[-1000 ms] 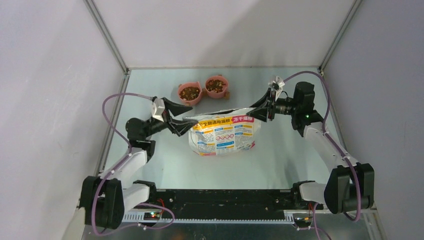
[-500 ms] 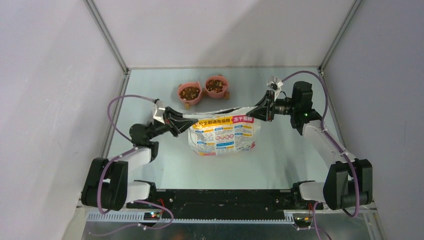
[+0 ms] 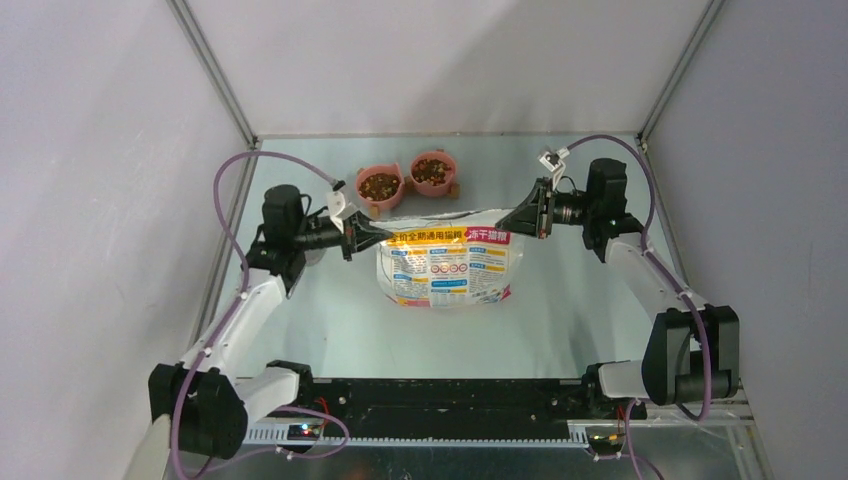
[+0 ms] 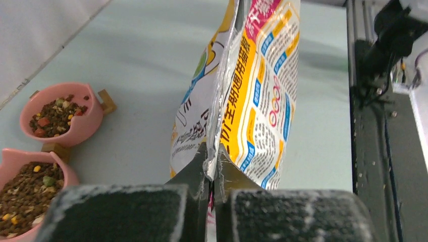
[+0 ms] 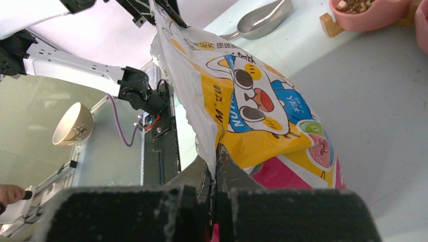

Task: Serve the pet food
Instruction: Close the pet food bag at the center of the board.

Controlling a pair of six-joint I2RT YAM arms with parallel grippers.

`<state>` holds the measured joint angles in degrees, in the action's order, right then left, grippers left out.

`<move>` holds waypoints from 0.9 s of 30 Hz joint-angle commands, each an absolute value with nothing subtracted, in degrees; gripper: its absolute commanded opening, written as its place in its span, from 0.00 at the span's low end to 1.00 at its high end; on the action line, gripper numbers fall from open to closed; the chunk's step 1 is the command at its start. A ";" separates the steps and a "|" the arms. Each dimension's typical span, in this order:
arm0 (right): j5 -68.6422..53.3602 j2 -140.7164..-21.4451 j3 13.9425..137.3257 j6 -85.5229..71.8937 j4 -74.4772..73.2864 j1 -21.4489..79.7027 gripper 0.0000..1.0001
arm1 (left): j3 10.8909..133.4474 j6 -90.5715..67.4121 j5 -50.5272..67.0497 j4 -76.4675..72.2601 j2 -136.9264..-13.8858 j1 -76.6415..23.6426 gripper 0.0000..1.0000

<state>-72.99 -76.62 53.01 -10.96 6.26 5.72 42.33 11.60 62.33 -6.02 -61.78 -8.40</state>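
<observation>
The pet food (image 3: 380,185) fills two pink bowls (image 3: 432,171) at the back of the table, and shows as brown kibble (image 4: 53,112) in the left wrist view. A printed cat-picture bag (image 3: 448,265) stands in the middle, held up by its top corners. My left gripper (image 3: 383,235) is shut on the bag's top left corner, with the foil edge pinched between its jaws (image 4: 212,164). My right gripper (image 3: 510,222) is shut on the top right corner (image 5: 214,161). The bag's (image 5: 252,101) top edge stretches between the two grippers.
The bowls sit on a small wooden stand (image 3: 455,190). A grey metal scoop (image 5: 262,17) lies on the table beyond the bag in the right wrist view. Grey walls close in both sides and the back. A black rail (image 3: 430,400) runs along the near edge.
Both grippers have closed on the bag's top corners. The left gripper turned a little in place, and the bag's top edge now stretches straighter between them.
</observation>
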 commanded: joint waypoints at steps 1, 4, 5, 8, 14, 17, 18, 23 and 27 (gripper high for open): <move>-73.16 -76.08 60.55 -8.07 -7.23 -1.77 0.00 | 49.24 39.69 48.68 34.84 -65.23 -3.52 0.00; -69.76 -77.12 65.04 3.87 -21.59 -2.39 0.00 | 51.27 41.11 47.52 37.98 -66.98 -3.33 0.00; -68.61 -77.32 66.86 5.80 -26.58 -2.51 0.00 | 51.60 41.12 47.49 38.26 -67.11 -2.90 0.00; -68.39 -77.23 68.44 15.34 -33.75 -2.38 0.00 | 51.83 40.22 51.25 36.79 -67.45 -1.46 0.00; -71.02 -75.52 68.65 32.55 -47.17 3.17 0.00 | 54.98 39.10 62.46 34.82 -69.66 -0.18 0.00; -72.41 -77.20 69.42 30.74 -48.20 4.70 0.00 | 53.87 34.23 67.86 26.76 -69.76 -0.18 0.15; -71.87 -77.58 69.67 27.13 -46.52 5.02 0.00 | 52.25 32.54 68.78 23.79 -69.32 -0.18 0.20; -70.28 -79.30 68.91 13.84 -38.27 7.03 0.00 | 44.38 22.46 70.88 6.76 -66.94 -1.85 0.41; -69.72 -79.84 67.98 6.86 -33.03 7.96 0.00 | 40.18 14.24 69.92 -6.92 -66.46 -3.65 0.48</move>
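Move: Both grippers already pinch the upper corners of the pet food bag, which stands between them. Its middle is about 11 cm right, 1 cm back and 10 cm below the left hand, and about 8 cm left, 2 cm back and 10 cm below the right. From the left hand, some 20 cm lower, the left bowl is 26 cm ahead and 3 cm left, the right bowl 30 cm ahead and 9 cm right, and the metal scoop 10 cm ahead and 18 cm left. The left fingers let go of the bag's upper left corner: after easing a centimetre or two back and down with the grip still shut, they open to nearly half, and the hand sinks to about 5 cm lower and 2 cm left, beside the bag's left edge, tipping down some 10 degrees. The right hand keeps its pinch on the other corner, drawing about 3 cm back, then barely forward again. ##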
